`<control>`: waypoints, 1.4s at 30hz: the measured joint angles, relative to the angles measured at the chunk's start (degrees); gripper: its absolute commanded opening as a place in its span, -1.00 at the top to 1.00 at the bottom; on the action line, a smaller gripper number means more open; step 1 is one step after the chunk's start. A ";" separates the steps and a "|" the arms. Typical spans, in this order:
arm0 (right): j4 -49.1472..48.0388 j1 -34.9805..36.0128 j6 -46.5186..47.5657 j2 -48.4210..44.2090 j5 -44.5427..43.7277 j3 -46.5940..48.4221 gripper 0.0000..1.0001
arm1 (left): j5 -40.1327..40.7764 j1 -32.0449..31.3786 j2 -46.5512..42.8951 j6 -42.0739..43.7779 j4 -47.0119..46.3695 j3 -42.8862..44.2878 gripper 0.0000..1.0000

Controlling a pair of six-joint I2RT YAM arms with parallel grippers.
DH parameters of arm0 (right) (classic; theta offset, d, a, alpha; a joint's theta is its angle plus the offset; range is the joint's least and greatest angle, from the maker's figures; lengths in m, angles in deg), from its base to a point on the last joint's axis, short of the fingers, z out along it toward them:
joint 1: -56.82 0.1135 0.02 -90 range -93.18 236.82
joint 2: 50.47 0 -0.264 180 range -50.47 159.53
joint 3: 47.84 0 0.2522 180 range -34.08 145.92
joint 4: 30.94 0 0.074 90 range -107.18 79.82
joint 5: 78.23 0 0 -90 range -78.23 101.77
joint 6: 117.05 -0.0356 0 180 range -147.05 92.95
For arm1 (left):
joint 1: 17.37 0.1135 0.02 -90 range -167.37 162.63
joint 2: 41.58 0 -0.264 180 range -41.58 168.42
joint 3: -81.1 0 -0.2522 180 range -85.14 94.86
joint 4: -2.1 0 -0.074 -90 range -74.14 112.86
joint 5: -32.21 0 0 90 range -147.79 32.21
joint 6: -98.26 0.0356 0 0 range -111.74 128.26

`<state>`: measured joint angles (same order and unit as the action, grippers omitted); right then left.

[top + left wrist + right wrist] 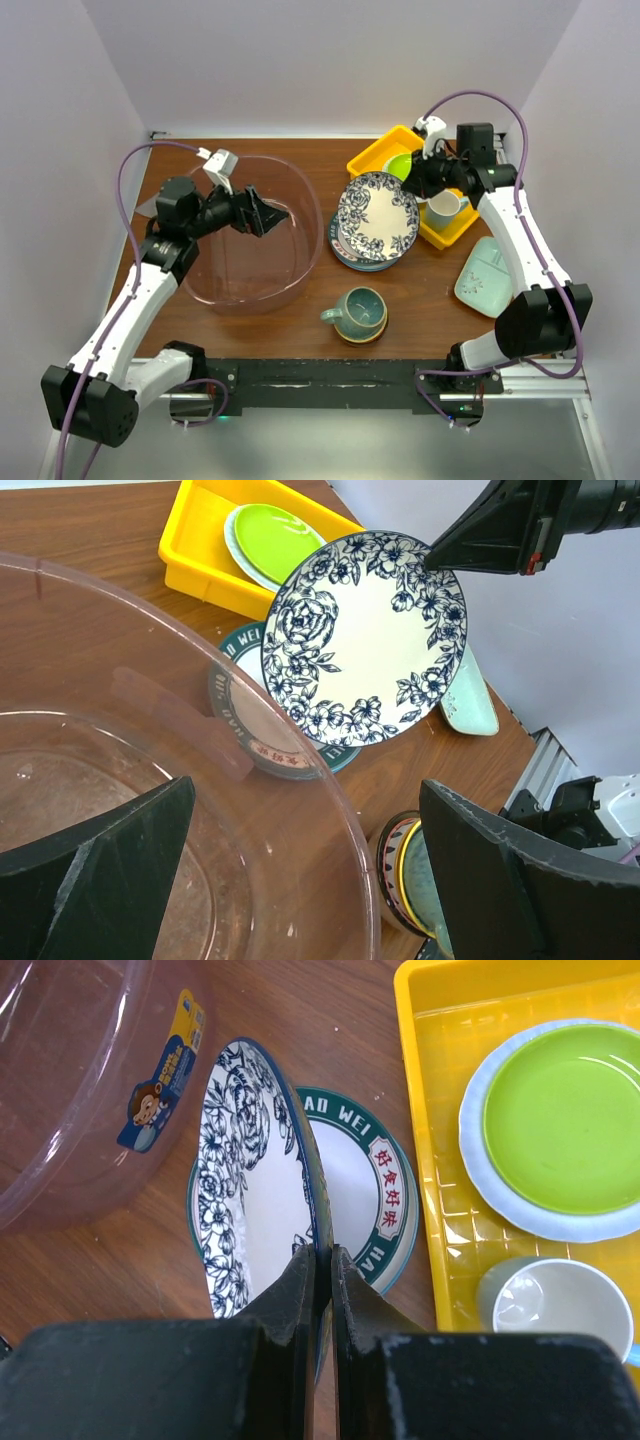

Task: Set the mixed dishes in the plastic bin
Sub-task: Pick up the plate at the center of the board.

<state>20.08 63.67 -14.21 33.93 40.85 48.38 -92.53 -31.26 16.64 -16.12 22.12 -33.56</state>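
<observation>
My right gripper (413,187) (322,1252) is shut on the rim of the blue floral plate (377,217) (240,1180) (365,635). It holds the plate tilted up on edge above the plate with the dark lettered rim (352,258) (375,1190) (345,752). The plastic bin (250,295) (330,810) (70,1080) stands left of both plates, with nothing inside it. Over the bin's right side hovers my left gripper (265,215) (307,800), open and holding nothing. A teal mug (362,310) (430,875) sits in a small bowl near the front. The pale mint squarish dish (485,275) (470,695) lies at the right.
A yellow tray (375,155) (440,1060) (200,570) at the back right holds a lime-green plate (400,165) (560,1120) (275,540) and a small pale cup (445,208) (560,1310). White walls close in the table on three sides.
</observation>
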 measured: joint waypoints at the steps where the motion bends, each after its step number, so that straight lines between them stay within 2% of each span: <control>1: 0.28 0.00 0.09 0.00 0.02 0.22 1.00 | 0.15 -0.17 0.28 0.04 -0.04 0.22 -1.00; 17: 2.73 0.02 0.11 0.00 0.68 5.16 1.00 | 1.92 -5.46 12.22 2.51 -3.26 8.83 -1.00; 28: 5.66 0.02 -1.95 0.00 4.20 11.06 1.00 | 5.66 -8.52 28.63 7.65 -4.42 21.75 -1.00; 34: 6.01 0.02 -3.74 -0.24 6.86 13.99 1.00 | 3.93 -9.14 38.05 9.20 -3.65 28.04 -0.95; 37: 6.03 0.02 -4.44 -0.74 8.07 14.29 1.00 | 0.33 -9.49 40.17 9.20 -3.54 28.59 -0.79; 40: 6.03 0.02 -5.18 -1.38 9.09 14.29 1.00 | -4.70 -9.70 40.92 9.11 -3.65 28.59 -0.21; 41: 6.05 0.02 -5.40 -1.57 9.46 14.29 1.00 | -6.82 -9.81 40.94 9.20 -3.80 28.59 0.08; 42: 6.03 0.02 -5.57 -1.73 9.66 14.29 1.00 | -8.24 -9.84 40.94 8.96 -4.00 28.59 0.26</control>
<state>26.11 63.69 -19.78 32.20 50.51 62.67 -100.77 -41.10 57.58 -7.16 18.12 -4.97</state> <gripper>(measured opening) 0.070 0.655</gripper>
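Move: The raised flowered plate, gripped by the right hand at its upper right rim, has its middle about 24 cm to the left hand's right, 6 cm ahead and 8 cm below. The plastic bin's middle is some 7 cm left, 5 cm ahead and 13 cm below that hand; the plate stack is 23 cm right, 6 cm ahead and 18 cm below. From the right hand, the held plate's middle is 7 cm left, 1 cm back and 6 cm below; the yellow tray is 10 cm ahead, 6 cm right and 13 cm below. Bring the open left gripper about 12 cm right and 10 cm forward to the held plate's free left rim, sinking over the last part and easing back slightly while turning clockwise about 20 degrees; start closing its jaws around the rim. Meanwhile keep the right grip shut and lift the plate 10 cm, rolling its left side up slightly and drifting a little left and back. ##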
